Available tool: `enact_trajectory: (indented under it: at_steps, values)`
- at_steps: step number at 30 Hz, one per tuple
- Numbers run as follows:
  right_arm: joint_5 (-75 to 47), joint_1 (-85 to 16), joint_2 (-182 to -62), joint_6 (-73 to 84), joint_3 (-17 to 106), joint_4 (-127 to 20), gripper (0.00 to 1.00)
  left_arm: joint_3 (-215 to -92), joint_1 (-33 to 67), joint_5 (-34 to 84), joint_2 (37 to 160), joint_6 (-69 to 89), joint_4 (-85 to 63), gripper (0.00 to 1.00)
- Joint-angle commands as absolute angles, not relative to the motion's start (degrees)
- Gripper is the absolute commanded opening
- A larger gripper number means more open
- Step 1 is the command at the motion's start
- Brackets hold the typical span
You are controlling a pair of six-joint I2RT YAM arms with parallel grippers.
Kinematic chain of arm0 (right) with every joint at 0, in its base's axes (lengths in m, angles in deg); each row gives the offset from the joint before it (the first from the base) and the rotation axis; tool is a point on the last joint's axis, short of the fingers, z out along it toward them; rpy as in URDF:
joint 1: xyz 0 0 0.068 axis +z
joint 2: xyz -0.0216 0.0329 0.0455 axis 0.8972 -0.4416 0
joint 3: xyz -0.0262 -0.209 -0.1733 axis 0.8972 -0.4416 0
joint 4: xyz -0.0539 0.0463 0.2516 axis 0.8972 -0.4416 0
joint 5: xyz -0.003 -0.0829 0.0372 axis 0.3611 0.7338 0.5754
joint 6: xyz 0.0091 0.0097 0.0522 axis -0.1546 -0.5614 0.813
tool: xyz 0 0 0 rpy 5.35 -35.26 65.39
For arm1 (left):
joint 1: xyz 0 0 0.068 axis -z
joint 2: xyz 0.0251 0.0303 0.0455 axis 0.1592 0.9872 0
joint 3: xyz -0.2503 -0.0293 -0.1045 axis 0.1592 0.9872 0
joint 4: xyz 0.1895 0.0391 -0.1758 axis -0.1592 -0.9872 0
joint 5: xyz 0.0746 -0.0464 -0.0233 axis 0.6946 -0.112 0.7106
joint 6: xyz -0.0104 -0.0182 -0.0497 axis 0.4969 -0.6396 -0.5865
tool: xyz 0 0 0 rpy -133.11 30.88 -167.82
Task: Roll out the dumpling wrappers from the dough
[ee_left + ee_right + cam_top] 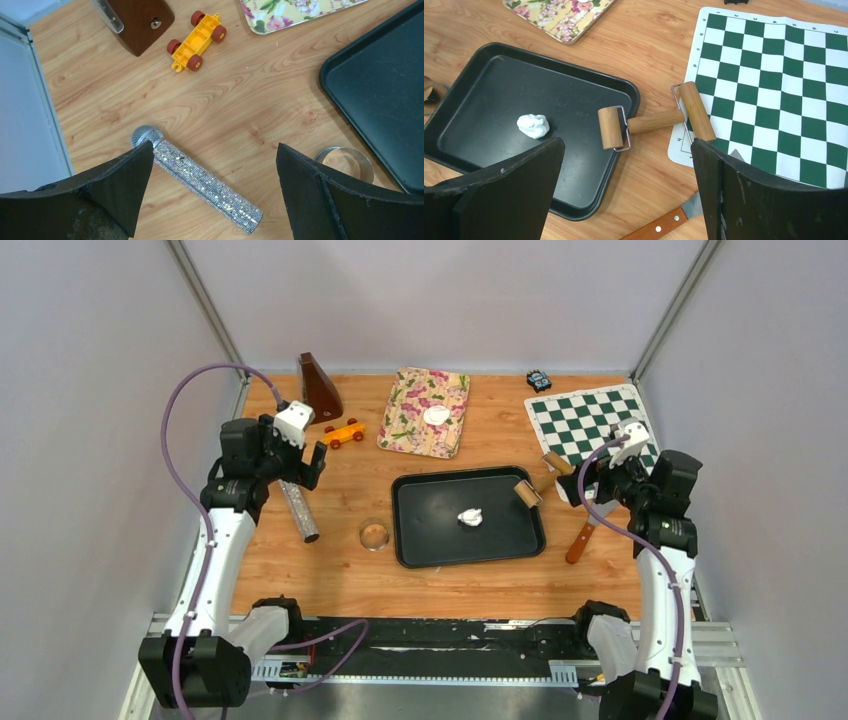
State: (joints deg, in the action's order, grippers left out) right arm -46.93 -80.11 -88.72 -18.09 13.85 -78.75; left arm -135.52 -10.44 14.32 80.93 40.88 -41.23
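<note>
A small irregular lump of white dough (469, 515) (533, 125) lies near the middle of the black tray (415, 540) (494, 85). One round white dumpling wrapper (436, 415) rests on the floral tray (410, 430) at the back. A two-headed wooden roller (535, 486) (654, 121) lies across the black tray's right rim and the chessboard corner. My left gripper (298, 475) (214, 146) hovers open over a glittery microphone (200, 180), far left of the dough. My right gripper (592, 490) (628, 141) hangs open, empty, just right of the roller.
A metal ring cutter (374, 535) (347, 162) stands left of the black tray. The chessboard mat (590, 420) (774, 90) and a wooden-handled blade (580, 538) (659, 227) lie at the right. A metronome (319, 387) and an orange toy car (343, 432) sit back left.
</note>
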Motion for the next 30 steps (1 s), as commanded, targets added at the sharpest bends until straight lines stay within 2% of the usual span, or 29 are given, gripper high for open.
enact_trajectory:
  at_steps: [1,8,12,16,20,25,28,30]
  values:
    - [-46.0,-79.8,-88.9,-20.9,13.2,-73.2,1.00,-138.0,-10.6,14.3,82.4,38.3,-38.5,1.00]
    - [-54.4,-79.1,-88.8,-26.4,10.3,-73.4,1.00,-135.0,-10.1,12.1,81.5,40.2,-37.3,1.00]
    - [-46.8,-72.4,-91.1,-32.5,10.7,-73.9,1.00,-137.1,-10.0,11.6,82.9,43.7,-40.9,1.00]
    - [-39.9,-70.0,-95.9,-36.2,12.7,-74.6,0.99,-138.2,-10.1,13.0,83.2,46.1,-43.9,1.00]
    - [-40.2,-69.8,-100.3,-39.6,15.0,-75.6,0.93,-134.8,-10.0,13.2,81.3,45.0,-42.8,1.00]
    - [-37.9,-69.0,-103.9,-56.2,16.8,-78.4,0.89,-131.2,-10.1,10.5,79.3,44.3,-41.0,1.00]
    - [-39.2,-68.9,-106.8,-70.1,18.5,-83.1,0.76,-130.7,-10.1,11.1,79.4,44.5,-41.0,1.00]
    - [-38.3,-68.4,-109.1,-74.3,20.2,-84.6,0.76,-130.5,-10.1,10.8,79.7,44.5,-40.8,1.00]
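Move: The rolling pin, its small roller on the tray's right rim, lies roughly 7 cm ahead of the right hand, about 5 cm to its left and some 19 cm below. The dough sits about 19 cm to the left of the pin and 10 cm nearer the robot; the scraper is about 12 cm to the right of the pin and 11 cm nearer. The chessboard mat's middle is some 16 cm beyond the pin and 13 cm to its right. From the left hand the pin lies about 60 cm to the right and 4 cm ahead. Down and forward towards the rolling pin's handle goes the empty right hand, sinking about 7 cm and advancing 4, after first swinging 3 cm left and then easing back right. It turns counter-clockwise and rolls its left side down about 30 degrees, the wide-open fingers starting to close, without visible contact. The open left hand sinks about 3.5 cm and draws back slightly. ##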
